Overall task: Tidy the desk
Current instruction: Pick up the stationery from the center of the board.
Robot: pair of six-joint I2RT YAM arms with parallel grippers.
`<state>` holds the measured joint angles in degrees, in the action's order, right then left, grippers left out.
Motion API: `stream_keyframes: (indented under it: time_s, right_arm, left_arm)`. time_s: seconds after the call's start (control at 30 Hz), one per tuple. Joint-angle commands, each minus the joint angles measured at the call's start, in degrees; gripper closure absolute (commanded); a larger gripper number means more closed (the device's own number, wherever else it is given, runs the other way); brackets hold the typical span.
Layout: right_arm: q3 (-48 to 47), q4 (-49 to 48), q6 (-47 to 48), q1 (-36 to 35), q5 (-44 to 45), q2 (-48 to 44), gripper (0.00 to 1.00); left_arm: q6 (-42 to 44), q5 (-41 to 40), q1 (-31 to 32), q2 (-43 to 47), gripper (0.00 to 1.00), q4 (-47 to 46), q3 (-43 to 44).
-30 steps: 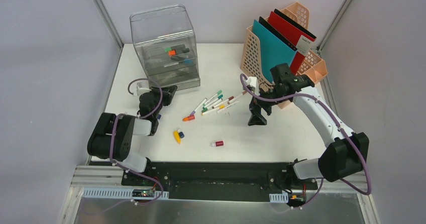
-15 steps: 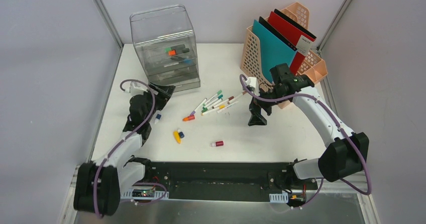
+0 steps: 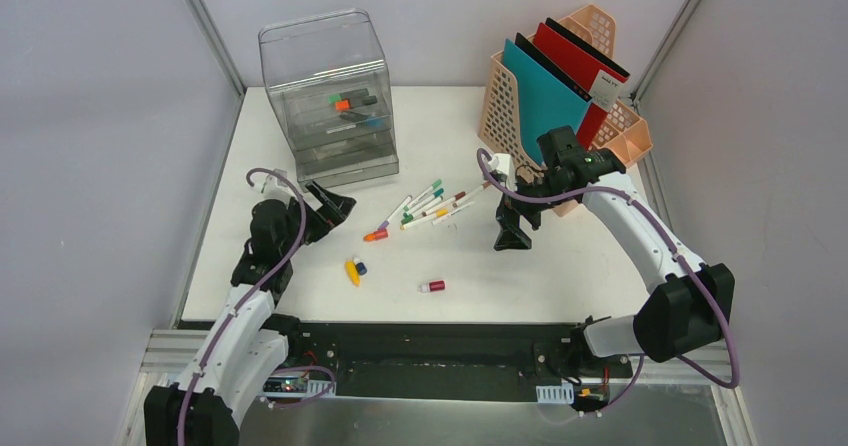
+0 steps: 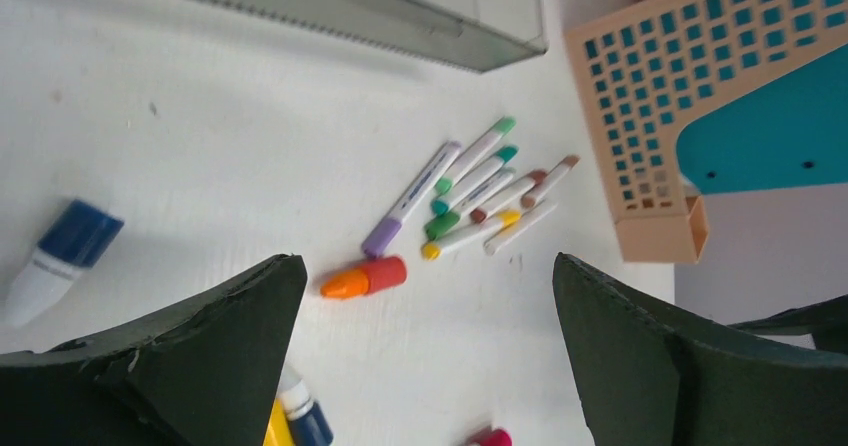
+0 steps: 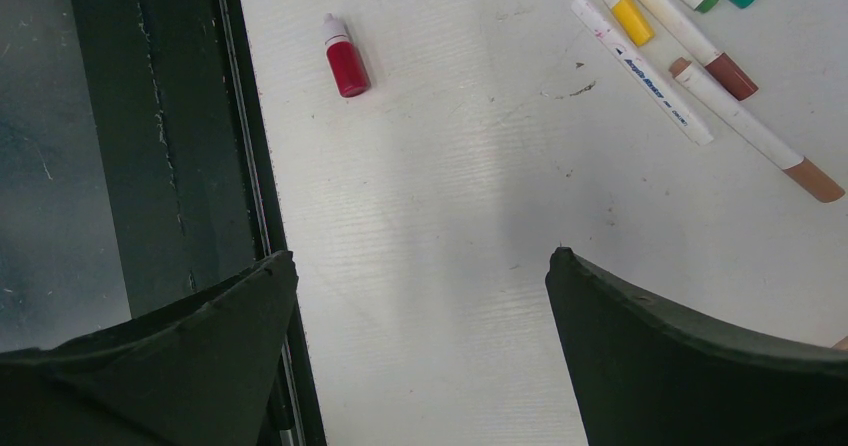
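The white desk carries scattered stationery. A bunch of markers lies mid-desk, seen also as markers in the left wrist view. Near them lie a red bottle with an orange cap, a yellow and blue pair of bottles and a small red bottle. My left gripper hovers open left of the markers, nothing between its fingers. A blue bottle with a white cap lies to its left. My right gripper points down, open and empty, over bare desk near the small red bottle.
A clear drawer unit holding markers stands at the back left. A peach file rack with teal and red folders stands at the back right. A black rail runs along the near edge, and grey walls close in on both sides.
My left gripper has gone from shut to open, and the left arm has stretched out, its elbow dropping toward the near-left corner. The right arm has not moved.
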<state>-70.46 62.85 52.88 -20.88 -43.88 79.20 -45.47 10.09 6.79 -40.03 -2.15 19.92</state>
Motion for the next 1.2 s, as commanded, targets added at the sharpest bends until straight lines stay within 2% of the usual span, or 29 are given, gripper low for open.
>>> stream_keyframes:
  time_s: [0.0, 0.33, 0.53, 0.63, 0.8, 0.83, 0.9, 1.0, 1.17]
  right_arm:
    - [-0.8, -0.4, 1.7, -0.2, -0.7, -1.2, 0.01]
    - [-0.8, -0.4, 1.8, -0.3, -1.4, -0.7, 0.01]
    - [-0.8, -0.4, 1.7, -0.4, -1.5, -0.2, 0.01]
    - [-0.8, -0.4, 1.6, -0.5, -1.4, 0.1, 0.01]
    - [-0.8, -0.3, 1.6, -0.7, -1.3, 0.7, 0.01]
    - [-0.8, -0.3, 1.6, -0.8, -1.3, 0.8, 0.01]
    - [-0.8, -0.3, 1.7, -0.7, -1.3, 0.8, 0.01]
    - [-0.8, -0.3, 1.6, -0.8, -1.2, 0.9, 0.01]
    - [-0.8, -0.3, 1.6, -1.0, -1.1, 1.2, 0.01]
  left_arm:
    - [2.0, 3.9, 0.1, -3.3, 0.01, 13.2, 7.4]
    - [-0.9, 2.8, 0.2, -7.5, 0.04, 27.1, 13.4]
    - [-3.4, 2.1, 1.9, -9.7, 0.12, 35.6, 16.8]
    - [-5.2, -2.1, 6.1, -10.0, 0.14, 39.3, 18.1]
    - [-9.1, -14.9, 13.7, -12.0, 0.16, 47.5, 21.7]
    - [-9.8, -16.4, 14.4, -12.9, 0.21, 49.0, 22.3]
    - [-11.0, -18.1, 15.4, -14.6, 0.23, 51.6, 23.3]
    - [-12.3, -18.8, 16.8, -17.0, 0.35, 52.5, 23.0]
    - [-14.5, -20.2, 20.1, -19.8, 0.61, 52.2, 21.8]
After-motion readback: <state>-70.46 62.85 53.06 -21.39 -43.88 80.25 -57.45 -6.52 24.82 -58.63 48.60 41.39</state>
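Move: The yellow bottle, lying flat, is about 10 cm back from the left hand, 4 cm to its right and 14 cm below. Right against it, a couple of centimetres farther out and to its right, lies the blue bottle. The orange-tipped red bottle sits roughly level with the hand fore and aft, some 10 cm to its right. From the right hand, the yellow bottle lies about 39 cm left and 4 cm back. Back towards its own base by about 9 cm and down some 7 cm, the left hand comes away from the drawers towards the yellow and blue bottles. Its wrist tips the fingers some 45 degrees downward, with a slight roll late on, while the empty fingers narrow from wide open to about half; no bottle is held yet. ##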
